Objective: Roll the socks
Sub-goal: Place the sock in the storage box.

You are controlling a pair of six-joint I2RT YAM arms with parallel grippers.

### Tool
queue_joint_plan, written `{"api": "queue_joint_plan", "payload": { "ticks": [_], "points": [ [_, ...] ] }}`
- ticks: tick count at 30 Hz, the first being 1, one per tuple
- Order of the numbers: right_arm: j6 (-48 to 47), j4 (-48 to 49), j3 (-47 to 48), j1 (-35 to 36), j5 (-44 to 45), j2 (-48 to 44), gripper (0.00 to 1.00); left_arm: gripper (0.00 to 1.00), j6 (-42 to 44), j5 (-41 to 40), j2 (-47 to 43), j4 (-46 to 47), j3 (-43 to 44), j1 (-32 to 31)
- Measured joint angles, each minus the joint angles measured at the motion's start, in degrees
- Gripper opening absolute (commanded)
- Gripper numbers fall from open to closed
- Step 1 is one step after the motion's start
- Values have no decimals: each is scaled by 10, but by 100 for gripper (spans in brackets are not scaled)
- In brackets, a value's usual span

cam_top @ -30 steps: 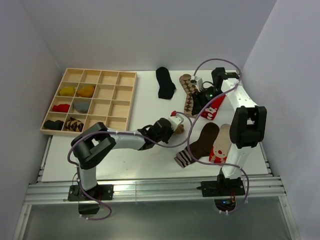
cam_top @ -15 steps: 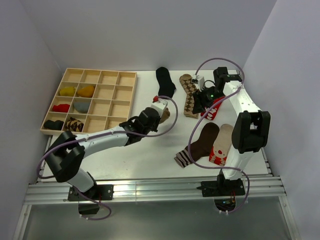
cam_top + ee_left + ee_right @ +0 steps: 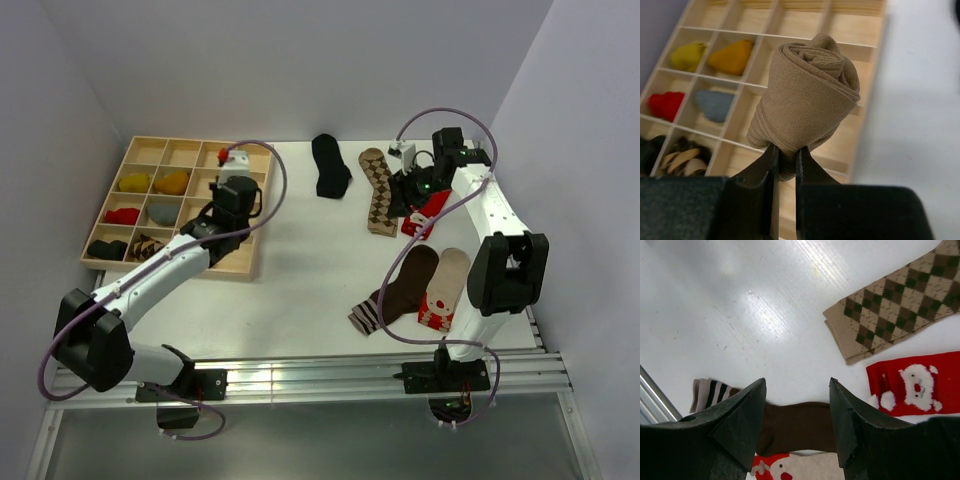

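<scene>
A rolled tan sock [image 3: 805, 95] hangs over the wooden grid tray [image 3: 855, 30], pinched at its lower fold by my left gripper [image 3: 785, 156], which is shut on it. From above, the left gripper [image 3: 235, 200] hovers over the tray's right columns [image 3: 255, 148]. My right gripper [image 3: 797, 382] stands open above the table with nothing between its fingers. Under it lie a dark brown sock [image 3: 800, 427] with a striped cuff [image 3: 710, 392], a brown argyle sock [image 3: 895, 305] and a red sock with a white figure [image 3: 915, 382]. A black sock [image 3: 330, 165] lies flat at the back.
The tray's left compartments hold rolled socks: yellow [image 3: 687, 54], orange [image 3: 730, 55], red [image 3: 665, 102], grey-blue [image 3: 712, 105] and argyle [image 3: 682, 160]. A tan and red sock [image 3: 445, 285] lies beside the brown one [image 3: 400, 285]. Walls close in on both sides.
My left arm has swung from the middle of the table leftwards and back over the tray, carrying the rolled tan sock. The right gripper has shifted only slightly near the argyle and red socks.
</scene>
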Motion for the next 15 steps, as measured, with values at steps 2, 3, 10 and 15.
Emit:
{"api": "queue_joint_plan", "payload": {
  "ticks": [2,3,10,15],
  "points": [
    [8,9,0,0,1,-11,61,0,0,-20,5,0,5,38],
    [11,12,0,0,1,-14,61,0,2,-30,11,2,9,59],
    [26,27,0,0,15,-19,61,0,43,-77,142,45,88,169],
    [31,32,0,0,26,-23,61,0,82,-85,265,71,187,207]
  ]
}}
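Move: The left gripper already holds the rolled brown sock. The empty far-row cell of the storage box, second from the left, lies about 22 cm ahead, 18 cm to its left and 19 cm below. The orange sock sits about 8 cm nearer than that cell, the yellow sock some 14 cm ahead and 30 cm left of the gripper, the grey sock 4 cm ahead and 21 cm left. From the right gripper that cell is roughly 23 cm ahead and 57 cm left. Sweep the left gripper quickly left across the storage box, about 14 cm, then let the swing bend forward by some 12 cm towards the empty far row, sinking a little late on. Turn the wrist roughly 25 degrees counter-clockwise on the way, lifting its left side slightly, and keep the rolled sock pinched. ##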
